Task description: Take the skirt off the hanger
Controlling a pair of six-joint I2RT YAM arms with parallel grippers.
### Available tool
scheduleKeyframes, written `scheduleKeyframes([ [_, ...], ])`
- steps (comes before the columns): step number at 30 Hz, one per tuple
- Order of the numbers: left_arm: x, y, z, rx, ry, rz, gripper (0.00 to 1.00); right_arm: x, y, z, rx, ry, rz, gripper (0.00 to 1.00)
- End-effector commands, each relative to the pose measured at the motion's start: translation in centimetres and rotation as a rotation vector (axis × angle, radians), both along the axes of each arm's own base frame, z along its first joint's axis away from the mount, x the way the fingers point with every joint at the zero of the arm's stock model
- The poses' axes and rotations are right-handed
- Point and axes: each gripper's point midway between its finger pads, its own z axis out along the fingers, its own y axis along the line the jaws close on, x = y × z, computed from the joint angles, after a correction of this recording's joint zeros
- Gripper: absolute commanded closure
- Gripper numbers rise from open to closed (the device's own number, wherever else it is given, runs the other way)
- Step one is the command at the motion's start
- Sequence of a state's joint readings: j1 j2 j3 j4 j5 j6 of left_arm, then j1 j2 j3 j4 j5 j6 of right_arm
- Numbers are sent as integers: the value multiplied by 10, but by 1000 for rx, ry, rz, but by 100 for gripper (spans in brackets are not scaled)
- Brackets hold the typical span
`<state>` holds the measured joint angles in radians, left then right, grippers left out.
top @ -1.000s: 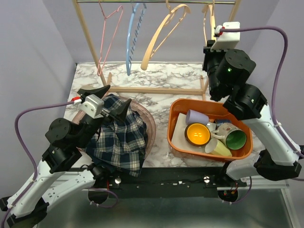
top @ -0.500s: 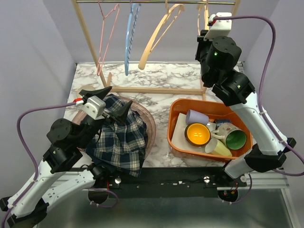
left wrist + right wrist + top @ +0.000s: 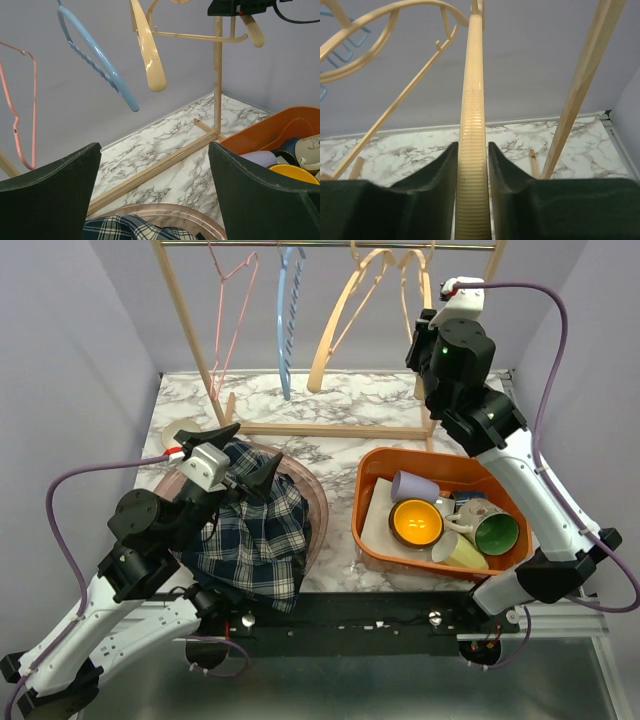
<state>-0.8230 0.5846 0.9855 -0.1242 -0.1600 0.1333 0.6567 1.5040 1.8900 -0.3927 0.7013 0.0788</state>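
The plaid skirt [image 3: 255,530] lies crumpled in a round pinkish basin [image 3: 318,502] at the near left, off any hanger; its edge shows at the bottom of the left wrist view as the skirt [image 3: 130,231]. Just above it, my left gripper [image 3: 237,450] hangs open and empty, the left gripper [image 3: 155,146] showing bare marble between its wide fingers. High at the wooden rack, my right gripper [image 3: 420,320] is opening around the ribbed arm of a tan hanger [image 3: 412,265]. In the right wrist view the hanger [image 3: 472,100] runs straight up between the pads of the right gripper [image 3: 472,150].
A wooden rack [image 3: 190,340] at the back carries a pink wire hanger [image 3: 228,320], a blue hanger [image 3: 290,320] and another tan hanger [image 3: 345,320]. An orange bin [image 3: 372,530] with several cups stands at the right. The rack's base bar [image 3: 330,430] crosses the marble.
My right arm has moved left and down along the rack with the tan hanger between its fingers; the other hangers have swung. The left arm has hardly moved.
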Motion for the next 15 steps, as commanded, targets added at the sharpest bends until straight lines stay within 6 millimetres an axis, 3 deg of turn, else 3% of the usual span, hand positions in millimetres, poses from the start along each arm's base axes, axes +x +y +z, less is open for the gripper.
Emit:
scheduleKeyframes([
  [1, 4, 0, 2, -24, -8, 15, 1, -16, -2, -1, 44, 20, 48, 50],
  [2, 5, -1, 2, -23, -7, 15, 1, -19, -4, -3, 45, 27, 48, 33],
  [7, 7, -1, 2, -31, -1, 23, 1, -56, -20, 11, 71, 25, 109, 0],
  [11, 13, 5, 3, -52, 17, 69, 1, -95, -27, 8, 54, 60, 225, 0],
  [15, 19, 3, 4, -76, 50, 85, 1, -136, -18, -15, 53, 115, 413, 0],
])
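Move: The right fingers are still shut on the near shoulder of the rightmost wooden hanger, whose middle lies about 12 cm ahead of this hand and 6 cm above it. The rail runs 12 cm ahead and some 14 cm up. A second wooden hanger hangs about 13 cm left of the held one; the rack's right post stands 12 cm ahead and 11 cm to the right. From the left hand the held hanger is roughly 26 cm ahead, 32 cm right, 9 cm up. Open the right gripper fully to let go of the bare wooden hanger, then draw back from the rail, speeding up over about 9 cm and bearing about 3 cm to the right, with a slight rise near the end. Turn the hand some 10 degrees counter-clockwise as it backs off, so that the hanger's end comes clear from between the fingers. ##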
